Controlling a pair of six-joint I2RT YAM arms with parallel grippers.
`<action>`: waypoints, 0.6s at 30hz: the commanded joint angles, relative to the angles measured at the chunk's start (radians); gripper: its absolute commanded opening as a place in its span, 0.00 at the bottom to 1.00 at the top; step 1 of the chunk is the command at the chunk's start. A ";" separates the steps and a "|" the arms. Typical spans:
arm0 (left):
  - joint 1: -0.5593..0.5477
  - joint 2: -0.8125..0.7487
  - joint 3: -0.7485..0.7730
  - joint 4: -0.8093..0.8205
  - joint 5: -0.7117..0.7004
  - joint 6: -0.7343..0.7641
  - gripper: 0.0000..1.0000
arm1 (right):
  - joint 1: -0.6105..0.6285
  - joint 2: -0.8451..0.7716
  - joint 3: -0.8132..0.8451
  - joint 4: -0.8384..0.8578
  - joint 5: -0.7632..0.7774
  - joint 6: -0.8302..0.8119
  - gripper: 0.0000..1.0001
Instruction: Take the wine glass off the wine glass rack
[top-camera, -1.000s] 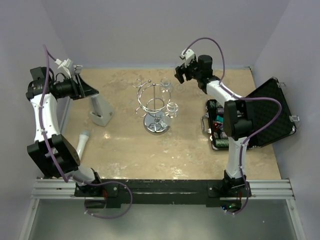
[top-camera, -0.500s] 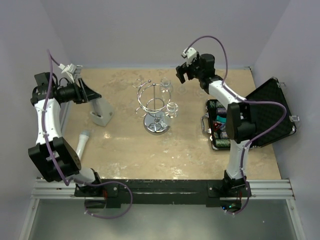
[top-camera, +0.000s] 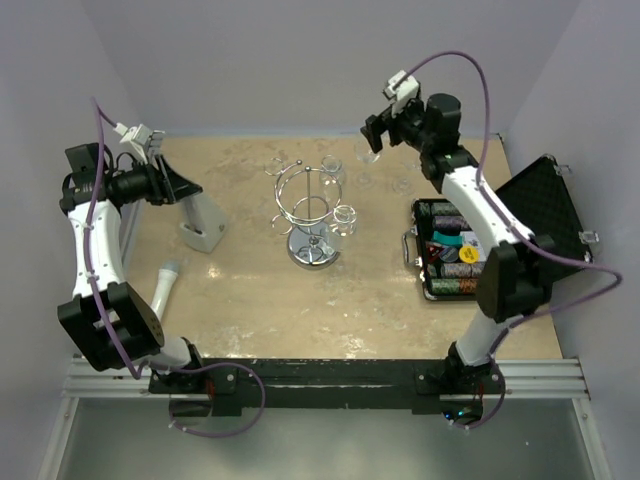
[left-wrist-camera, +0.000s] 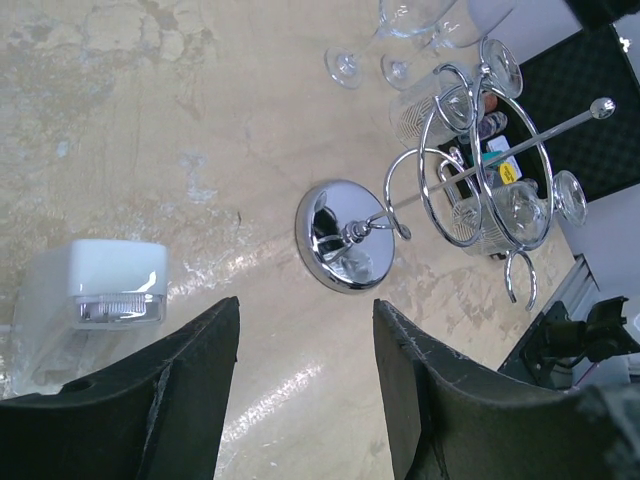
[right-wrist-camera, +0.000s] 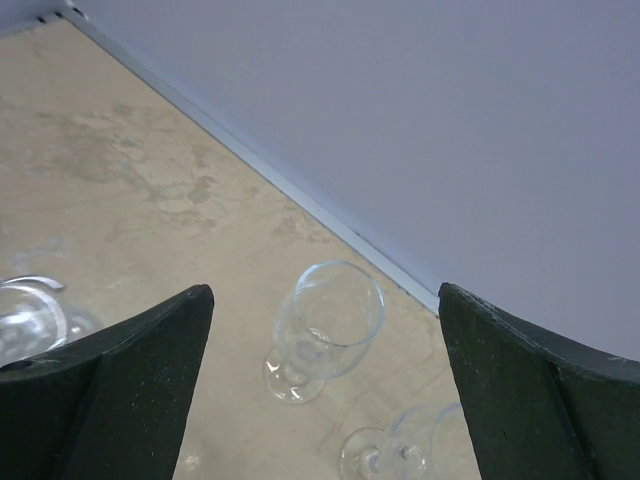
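The chrome wine glass rack (top-camera: 314, 212) stands mid-table on its round disc base (left-wrist-camera: 347, 235). Clear wine glasses hang from its hooks, one on its right side (top-camera: 346, 217) and others in the left wrist view (left-wrist-camera: 502, 213). My right gripper (top-camera: 371, 133) is open and empty, raised over the table's back edge. Below it a clear wine glass (right-wrist-camera: 325, 328) stands upright on the table, with another (right-wrist-camera: 410, 452) beside it. My left gripper (top-camera: 186, 184) is open and empty at the far left, pointing at the rack from a distance (left-wrist-camera: 305, 310).
An open black case (top-camera: 530, 225) of poker chips lies at the right. A white box-shaped object (top-camera: 201, 226) stands left of the rack, with a white-grey cylinder (top-camera: 165, 282) nearer the front. The back wall is close behind the standing glasses.
My right arm has risen and swung back to the right, away from the standing glasses, uncovering the case. My left arm has barely moved.
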 joint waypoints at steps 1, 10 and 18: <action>-0.003 -0.036 0.026 0.049 0.024 0.025 0.61 | -0.017 -0.250 -0.117 0.016 -0.131 0.047 0.99; -0.009 -0.038 0.000 0.114 0.045 -0.008 0.61 | -0.121 -0.583 -0.418 -0.193 -0.413 -0.037 0.99; -0.013 -0.036 -0.005 0.085 0.059 0.034 0.61 | -0.120 -0.705 -0.535 -0.678 -0.558 -0.545 0.99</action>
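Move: The wine glass I go for hangs upside down on the rack's near right side: from my right hand about 23 cm back, 6 cm left and 10 cm lower. The rack's far right glass hangs some 10 cm back, 8 cm left, also 10 cm down. The glass I just stood stays 5 cm ahead, 1 cm left, roughly 15 cm below. From my left hand, the near right glass is about 32 cm right, 4 cm back, 6 cm below. With empty fingers staying wide open, I swing my right hand quickly back about 21 cm, away from the standing glass and towards the near right glass on the rack. I arc up some 8 cm on the first half and sink back to my starting height on the second, turning counter-clockwise about 20 degrees so the fingers point more to the left, at the rack. ##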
